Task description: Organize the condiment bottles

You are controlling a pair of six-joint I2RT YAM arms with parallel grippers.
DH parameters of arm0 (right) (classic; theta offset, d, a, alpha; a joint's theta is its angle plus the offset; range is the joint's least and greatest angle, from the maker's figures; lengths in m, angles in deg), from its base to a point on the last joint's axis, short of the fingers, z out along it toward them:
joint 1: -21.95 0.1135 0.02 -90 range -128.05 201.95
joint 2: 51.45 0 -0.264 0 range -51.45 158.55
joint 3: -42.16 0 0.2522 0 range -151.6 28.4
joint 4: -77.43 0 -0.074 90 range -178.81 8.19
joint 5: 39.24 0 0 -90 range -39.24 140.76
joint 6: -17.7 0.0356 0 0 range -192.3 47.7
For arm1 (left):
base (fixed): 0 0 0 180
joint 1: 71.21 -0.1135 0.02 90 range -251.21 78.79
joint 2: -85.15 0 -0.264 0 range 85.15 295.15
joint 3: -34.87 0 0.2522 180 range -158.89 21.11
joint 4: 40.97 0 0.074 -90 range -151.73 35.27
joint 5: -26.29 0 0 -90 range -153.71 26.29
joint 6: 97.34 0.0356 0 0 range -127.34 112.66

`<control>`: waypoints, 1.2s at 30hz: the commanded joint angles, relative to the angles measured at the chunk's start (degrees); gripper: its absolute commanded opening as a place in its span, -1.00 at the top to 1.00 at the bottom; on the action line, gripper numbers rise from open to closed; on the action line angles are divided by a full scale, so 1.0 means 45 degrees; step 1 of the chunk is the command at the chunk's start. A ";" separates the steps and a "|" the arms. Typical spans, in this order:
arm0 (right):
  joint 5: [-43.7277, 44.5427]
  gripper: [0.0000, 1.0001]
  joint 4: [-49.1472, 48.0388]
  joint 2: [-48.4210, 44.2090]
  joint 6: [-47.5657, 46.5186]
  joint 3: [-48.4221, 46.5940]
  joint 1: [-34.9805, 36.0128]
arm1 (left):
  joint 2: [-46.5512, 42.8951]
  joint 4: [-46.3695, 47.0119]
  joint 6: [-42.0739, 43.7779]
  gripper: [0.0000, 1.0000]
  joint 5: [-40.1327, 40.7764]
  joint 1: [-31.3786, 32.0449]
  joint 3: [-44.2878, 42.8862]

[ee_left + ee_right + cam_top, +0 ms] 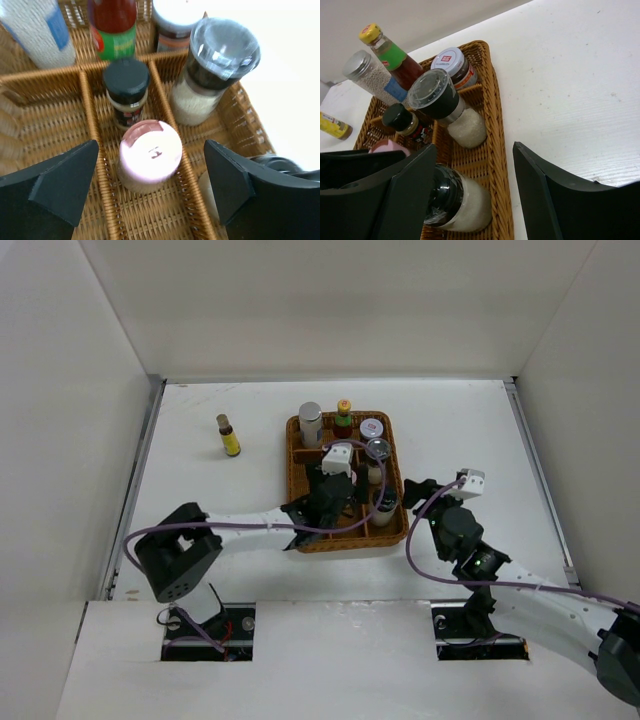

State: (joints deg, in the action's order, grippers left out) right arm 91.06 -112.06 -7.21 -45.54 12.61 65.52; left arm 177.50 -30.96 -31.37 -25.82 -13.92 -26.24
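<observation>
In the left wrist view a pink-capped bottle [150,156] stands upright in a middle compartment of the woven basket [50,125]. My left gripper [151,150] is open, one finger on each side of it, apart from it. Behind it stand a black-capped jar [126,90], a clear-lidded grinder [220,65], the green-red sauce bottle [114,30] and a silver-lidded shaker [370,75]. A yellow bottle [229,436] stands alone on the table to the left. My right gripper [474,150] is open over the basket's right rim, beside a black-topped grinder [457,200].
The basket [350,545] sits mid-table with both arms reaching in from the near edge. A white-lidded jar [452,62] is in its far right corner. White walls enclose the table [480,430] on three sides.
</observation>
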 commanded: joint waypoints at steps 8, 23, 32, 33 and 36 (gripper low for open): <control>0.0050 -0.39 -0.0655 -0.0302 -0.0088 -0.0006 -0.0005 | -0.4762 -0.1332 -0.0302 -0.66 0.0897 -0.2970 0.0407; -0.0263 -0.41 -0.0694 -0.0087 -0.0010 -0.0045 0.0014 | -0.1033 -0.2899 -0.1515 -0.25 -0.0099 -0.9539 -0.2444; -0.0419 -0.42 -0.0792 0.0186 -0.0030 -0.0124 0.0034 | 0.0373 -0.3075 -0.1398 -0.23 -0.0978 -1.0418 -0.3363; -0.0458 -0.42 -0.0792 0.0186 -0.0030 -0.0124 0.0034 | 0.0529 -0.3094 -0.1379 -0.22 -0.1017 -1.0477 -0.3460; -0.0477 -0.42 -0.0792 0.0225 -0.0010 -0.0124 0.0034 | 0.0862 -0.3095 -0.1300 -0.16 -0.1193 -1.0536 -0.3734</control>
State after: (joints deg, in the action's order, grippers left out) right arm 89.59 -112.43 -6.29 -45.49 12.61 65.52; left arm 181.00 -46.00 -37.47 -29.45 -60.91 -40.01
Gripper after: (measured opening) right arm 0.709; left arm 0.588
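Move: The yellow-label bottle waits on the open table about 31 cm to the left hand's left, 17 cm ahead and some 5 cm lower. Just under this hand, between its already opened fingers, stands the pink-capped bottle; the small black-capped jar is about 5 cm ahead of the hand, and the tall pepper jar some 12 cm ahead and 8 cm left. From the idle right hand, the yellow-label bottle lies about 56 cm left, 21 cm ahead and 10 cm lower. Already loosed from the pink-capped bottle, the left hand lifts clear by about 12 cm and swings left over the basket's left side, some 31 cm left and 16 cm forward in all, sinking again to the yellow-label bottle's cap. It turns about 45 degrees counter-clockwise while its fingers narrow from nearly wide to a bit over half open, still not gripping. ##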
